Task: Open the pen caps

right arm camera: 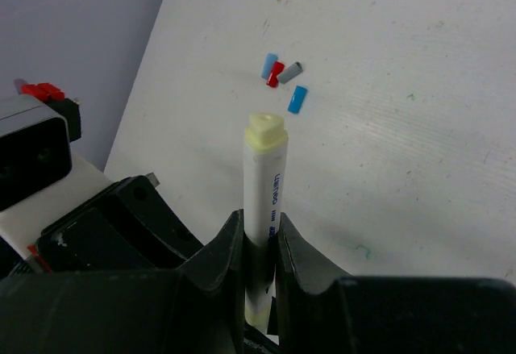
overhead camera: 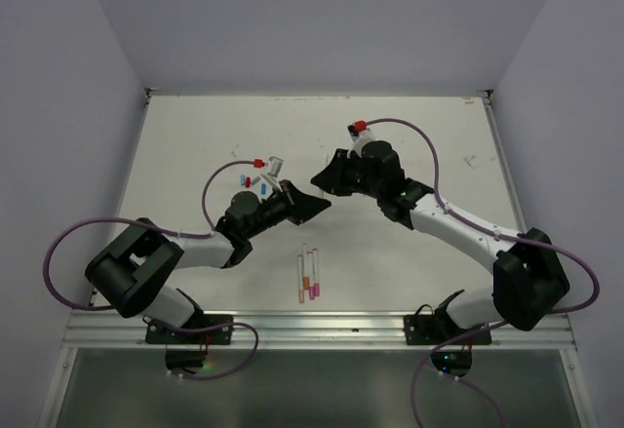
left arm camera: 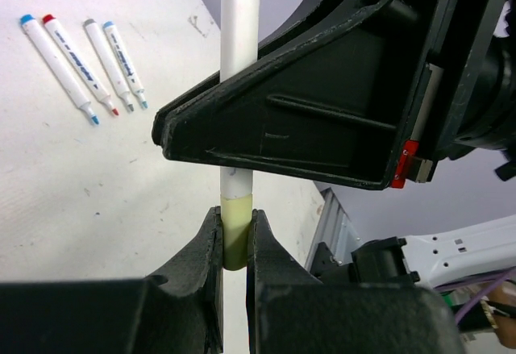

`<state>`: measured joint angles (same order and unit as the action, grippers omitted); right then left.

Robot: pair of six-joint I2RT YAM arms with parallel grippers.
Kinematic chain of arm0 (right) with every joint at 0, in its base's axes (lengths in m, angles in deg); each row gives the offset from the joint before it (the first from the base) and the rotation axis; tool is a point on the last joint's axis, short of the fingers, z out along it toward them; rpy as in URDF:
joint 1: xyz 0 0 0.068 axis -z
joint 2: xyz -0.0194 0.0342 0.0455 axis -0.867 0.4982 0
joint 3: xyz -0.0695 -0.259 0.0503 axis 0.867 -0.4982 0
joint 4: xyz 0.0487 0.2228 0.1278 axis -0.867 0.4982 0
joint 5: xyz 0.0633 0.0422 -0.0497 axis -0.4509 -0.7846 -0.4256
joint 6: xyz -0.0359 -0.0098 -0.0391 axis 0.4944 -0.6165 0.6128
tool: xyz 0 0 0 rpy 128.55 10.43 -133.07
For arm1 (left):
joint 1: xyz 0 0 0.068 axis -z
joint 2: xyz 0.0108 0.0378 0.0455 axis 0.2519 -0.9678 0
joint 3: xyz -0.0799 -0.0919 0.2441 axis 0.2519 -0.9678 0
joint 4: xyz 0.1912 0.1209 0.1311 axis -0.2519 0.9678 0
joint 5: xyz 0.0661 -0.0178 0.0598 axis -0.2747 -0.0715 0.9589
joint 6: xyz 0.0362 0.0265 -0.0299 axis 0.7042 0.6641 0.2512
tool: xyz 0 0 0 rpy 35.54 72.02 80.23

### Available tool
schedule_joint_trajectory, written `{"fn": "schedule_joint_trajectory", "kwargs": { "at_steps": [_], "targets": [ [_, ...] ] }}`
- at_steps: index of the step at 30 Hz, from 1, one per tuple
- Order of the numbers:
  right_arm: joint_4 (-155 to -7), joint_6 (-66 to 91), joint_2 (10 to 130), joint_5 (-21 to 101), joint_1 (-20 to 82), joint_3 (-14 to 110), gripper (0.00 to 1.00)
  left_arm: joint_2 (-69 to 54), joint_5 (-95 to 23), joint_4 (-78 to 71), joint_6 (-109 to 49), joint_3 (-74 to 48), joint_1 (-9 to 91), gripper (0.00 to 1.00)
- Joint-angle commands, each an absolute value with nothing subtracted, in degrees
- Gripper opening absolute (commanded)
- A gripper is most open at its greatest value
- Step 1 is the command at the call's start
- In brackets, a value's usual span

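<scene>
A white-barrelled pen (left arm camera: 240,15) is held between both grippers above the table. My left gripper (left arm camera: 234,217) is shut on its pale yellow cap (left arm camera: 235,237), which still sits on the barrel. My right gripper (right arm camera: 260,225) is shut on the pen's barrel (right arm camera: 264,185), whose pale yellow far end (right arm camera: 266,132) sticks out past the jaws. In the top view the left gripper (overhead camera: 317,206) and right gripper (overhead camera: 320,179) meet tip to tip at mid-table. The right gripper's black finger (left arm camera: 306,128) crosses in front of the pen in the left wrist view.
Several loose caps (right arm camera: 282,80) in blue, red and grey lie together on the table (right arm camera: 419,128); they show in the top view as the caps (overhead camera: 252,182) left of the grippers. Several uncapped white pens (left arm camera: 85,64) lie side by side, under my right arm.
</scene>
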<state>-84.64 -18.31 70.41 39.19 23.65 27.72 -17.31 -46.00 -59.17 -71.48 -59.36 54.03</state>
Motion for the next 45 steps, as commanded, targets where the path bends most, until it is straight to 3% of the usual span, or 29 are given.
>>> {"fn": "schedule_joint_trajectory", "kwargs": {
  "at_steps": [1,3,12,14,18,21,27,32,45],
  "targets": [
    [-103.55,-9.39,66.97,55.84,34.26,25.50,0.00,-18.40,-61.13,-68.08,-77.14,-64.96,55.28,0.00],
    [-104.00,-10.45,66.18,55.37,35.06,24.53,0.00,-18.85,-62.18,-70.75,-79.07,-65.59,55.11,0.00],
    [-110.86,-16.43,68.46,32.96,43.24,23.65,0.00,-23.33,-67.28,-93.17,-86.37,-70.68,54.14,0.00],
    [-106.05,-14.95,68.11,36.54,43.33,25.91,0.00,-22.98,-67.11,-87.24,-83.68,-69.90,53.61,0.00],
    [-81.84,-9.76,71.52,46.01,43.59,34.62,0.00,-17.20,-57.30,-41.91,-65.76,-59.66,52.91,0.00],
    [-65.74,-9.49,75.04,53.14,44.20,40.60,0.00,-13.77,-44.73,-25.92,-58.79,-54.28,53.00,0.00],
    [-56.81,-9.49,79.88,58.62,45.79,40.17,0.00,-16.64,-24.59,-3.49,-49.65,-40.31,52.12,0.00],
    [-54.17,-8.87,83.14,63.89,46.23,39.03,0.00,-21.48,-18.16,1.22,-45.60,-35.45,50.45,0.00],
    [-55.04,-5.98,86.83,62.06,50.09,38.59,0.00,-31.94,-16.66,-0.10,-42.26,-31.75,44.30,0.00]
  ]
}}
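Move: The left hand grips the yellow cap, still on the pen that the right hand holds. The near blue cap lies about 14 cm ahead of the left hand, 17 to its left and 16 below, the grey cap 3 cm farther left and 2 farther out. From the right hand, the light-blue pen lies roughly 14 cm ahead, 21 right and 19 below, with the grey pen 3 cm left of it. Hands pull apart; left lowers cap forward-left towards caps, right carries pen about 25 cm right and down. ##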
